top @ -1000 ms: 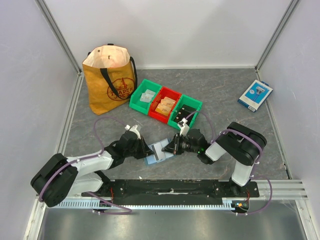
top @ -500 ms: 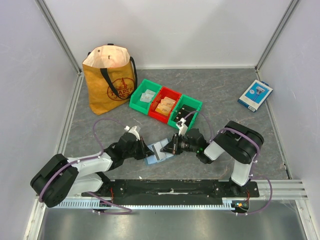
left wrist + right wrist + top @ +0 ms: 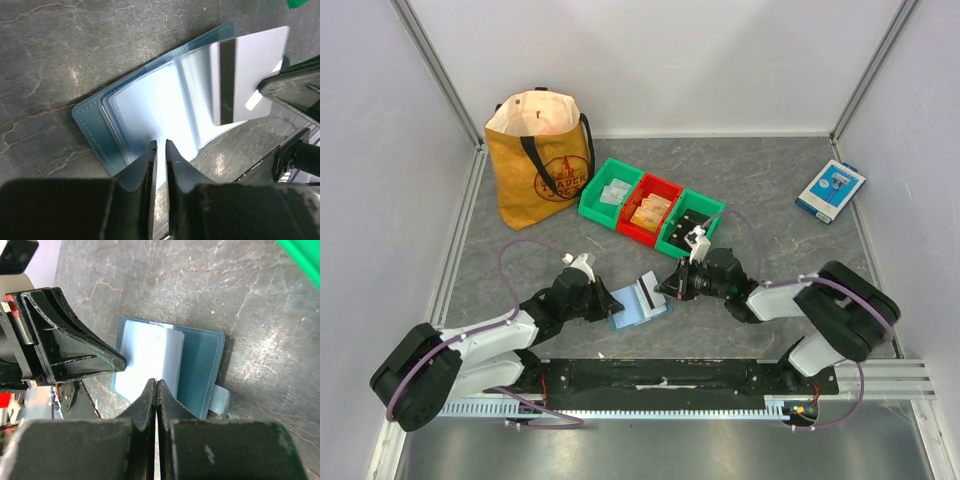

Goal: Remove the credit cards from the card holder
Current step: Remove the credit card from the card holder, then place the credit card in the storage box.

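Note:
The card holder (image 3: 630,317) lies open on the table between both arms, a dusty-blue bifold (image 3: 92,120) with pale inner pockets. My right gripper (image 3: 663,289) is shut on one credit card (image 3: 648,291), pale grey-white with a black stripe (image 3: 250,70), held tilted over the holder's right half. In the right wrist view that gripper (image 3: 157,382) shows the card only as a thin edge between the jaws, above the card holder (image 3: 200,365). My left gripper (image 3: 160,143) rests its tips on the holder's left pockets, jaws a narrow slit apart with nothing between them.
Three small bins stand behind the holder: a green bin (image 3: 611,192) with pale cards, a red bin (image 3: 653,209) with orange-tan cards, another green bin (image 3: 693,222). A yellow tote bag (image 3: 540,160) stands at the back left, a blue-and-white box (image 3: 830,190) at the far right.
The right arm has stretched out to the right and its gripper has drawn the striped card up from the holder's right pocket. The left gripper shifted slightly on the left half.

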Tool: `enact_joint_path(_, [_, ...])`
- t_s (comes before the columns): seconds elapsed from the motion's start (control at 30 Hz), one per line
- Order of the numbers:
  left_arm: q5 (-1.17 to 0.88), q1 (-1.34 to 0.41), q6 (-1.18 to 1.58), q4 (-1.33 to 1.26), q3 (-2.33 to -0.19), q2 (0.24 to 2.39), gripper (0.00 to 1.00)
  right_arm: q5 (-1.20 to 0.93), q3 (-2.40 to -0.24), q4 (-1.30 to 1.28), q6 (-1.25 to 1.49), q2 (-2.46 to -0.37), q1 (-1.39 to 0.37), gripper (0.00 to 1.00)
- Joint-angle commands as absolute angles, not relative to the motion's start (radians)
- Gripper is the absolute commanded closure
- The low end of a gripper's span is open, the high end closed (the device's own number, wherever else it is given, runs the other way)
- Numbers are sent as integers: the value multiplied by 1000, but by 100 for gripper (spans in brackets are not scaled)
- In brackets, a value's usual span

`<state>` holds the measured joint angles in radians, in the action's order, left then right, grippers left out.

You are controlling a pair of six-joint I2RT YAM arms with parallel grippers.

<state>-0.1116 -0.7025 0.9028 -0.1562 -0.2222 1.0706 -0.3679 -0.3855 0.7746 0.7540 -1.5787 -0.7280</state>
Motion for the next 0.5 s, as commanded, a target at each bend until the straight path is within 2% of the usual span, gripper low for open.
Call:
enact_joint_path(0.0, [-60,-703,926,-57,-233,994,77,-253,-410,537,592,-1409,-724,100])
enact_joint_path(0.03, [-60,-703,934,-46,-241,971,73,-236,-413,502,572,-1364,-724,100])
enact_joint_path(0.17, [-72,-703,946,-25,-293,873,43,-122,-442,358,479,-1183,-756,100])
enact_joint_path(0.27, [-101,-703,951,-6,-357,839,30,19,-474,267,385,-1094,-820,100])
enact_joint_path(0.37, [-161,-703,969,-8,-431,831,21,167,-494,227,293,-1039,-915,99])
enact_joint_path(0.47, [-190,-704,1005,-8,-482,819,20,346,-517,207,206,-1029,-1018,99])
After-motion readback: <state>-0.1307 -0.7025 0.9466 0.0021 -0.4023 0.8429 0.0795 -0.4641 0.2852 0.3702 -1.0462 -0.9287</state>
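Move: The credit card, already clear of the holder and pinched by the right fingers, has its middle about 3 cm left of the right hand, level fore and aft and 1 cm below; from the left hand it lies some 7 cm right, 3 ahead and 2 above. The open card holder is 4 cm back, 4 left and 4 below the right hand. Also from it, the right green tray is 14 cm ahead and 6 right, the red tray 18 ahead and 1 left. The right fingers keep their pinch on the card and carry it up some 10 cm off the card holder, edging right and rolling about 30 degrees so that the hand's forward side lifts. The left fingers come free of the holder's left part and spread wide, the hand rising about 11 cm, slowly and then fast, with a late drift right and a little forward. ##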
